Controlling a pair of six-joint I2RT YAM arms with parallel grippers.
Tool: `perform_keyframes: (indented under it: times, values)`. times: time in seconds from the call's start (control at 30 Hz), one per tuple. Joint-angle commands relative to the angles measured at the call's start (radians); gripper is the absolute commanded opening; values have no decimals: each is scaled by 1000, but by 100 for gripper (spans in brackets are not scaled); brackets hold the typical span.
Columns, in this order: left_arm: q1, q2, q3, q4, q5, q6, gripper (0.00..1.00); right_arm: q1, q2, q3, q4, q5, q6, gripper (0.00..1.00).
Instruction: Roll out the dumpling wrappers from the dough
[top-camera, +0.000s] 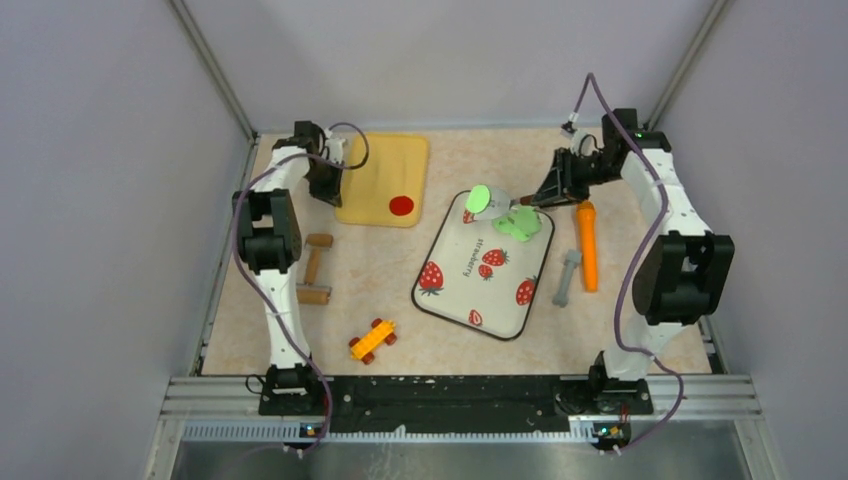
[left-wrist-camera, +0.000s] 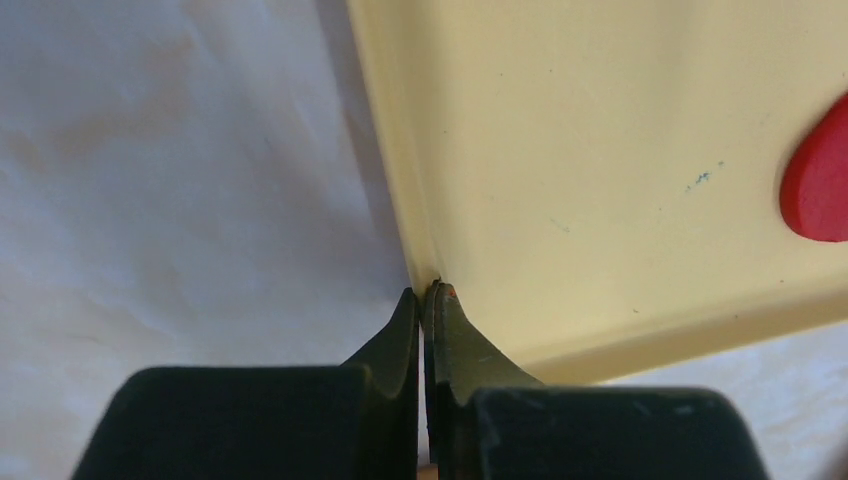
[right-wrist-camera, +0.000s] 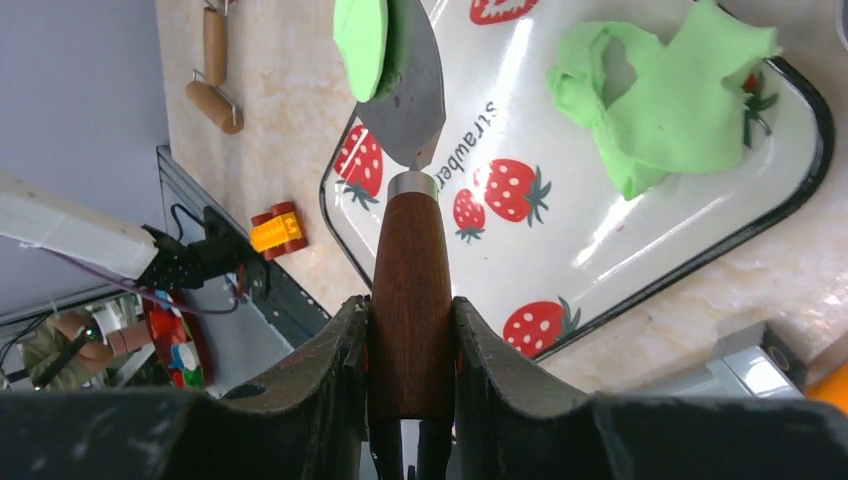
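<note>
A ragged green lump of dough (top-camera: 518, 224) (right-wrist-camera: 670, 90) lies at the far right corner of the white strawberry tray (top-camera: 455, 262) (right-wrist-camera: 600, 215). My right gripper (top-camera: 556, 189) (right-wrist-camera: 410, 305) is shut on the brown wooden handle of a metal spatula (right-wrist-camera: 412, 90). A round, flat green dumpling wrapper (top-camera: 480, 198) (right-wrist-camera: 360, 40) rests on the blade, over the tray's far left corner. My left gripper (top-camera: 327, 184) (left-wrist-camera: 427, 292) is shut on the left rim of the yellow board (top-camera: 385, 165) (left-wrist-camera: 600, 150).
A small red disc (top-camera: 401, 206) (left-wrist-camera: 820, 180) sits on the yellow board. A wooden rolling pin (top-camera: 316, 268) lies left of the tray. An orange tool (top-camera: 587, 245) and a grey tool (top-camera: 567, 277) lie to its right. A yellow toy car (top-camera: 372, 340) sits near the front.
</note>
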Motion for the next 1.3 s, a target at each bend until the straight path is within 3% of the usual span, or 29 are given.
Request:
perform_keyframes:
  times: [0.0, 0.27, 0.53, 0.83, 1.03, 1.27]
  values:
    - [-1, -177, -214, -7, 42, -98, 0, 117, 15, 80, 139, 18, 163, 0]
    - [-28, -368, -529, 97, 111, -221, 0, 292, 130, 145, 193, -2, 185, 0]
    - [-63, -503, -706, 155, 149, -332, 0, 435, 285, 288, 204, 7, 187, 0]
    - [-64, -537, -760, 176, 149, -351, 0, 532, 451, 438, 166, 65, 174, 0]
    - [-64, -519, -725, 168, 157, -347, 0, 550, 497, 439, 148, 61, 170, 0]
    - [-63, -507, -710, 168, 173, -347, 0, 561, 555, 498, 87, 210, 108, 0]
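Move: The yellow tray's middle lies some 24 cm ahead of the right hand, 34 cm to its left and 18 cm below; its red disc is about 15 cm ahead and 29 cm left. The green disc, on the held spatula, is about 6 cm ahead, 12 cm left and 6 cm below; the strawberry tray is centred 3 cm back and 10 cm left, 18 cm down. From the left hand, already pinching the yellow tray's rim, that tray's middle is 8 cm ahead, 10 cm right. The yellow tray is dragged back towards the robot by the left hand, fingers still shut on its left rim, about 16 cm and a little to the right, then held there. Meanwhile the right hand keeps its grip on the spatula and swings it left some 22 cm over the tray, turning about 20 degrees counter-clockwise, and sinks about 9 cm, mostly in the later part. ##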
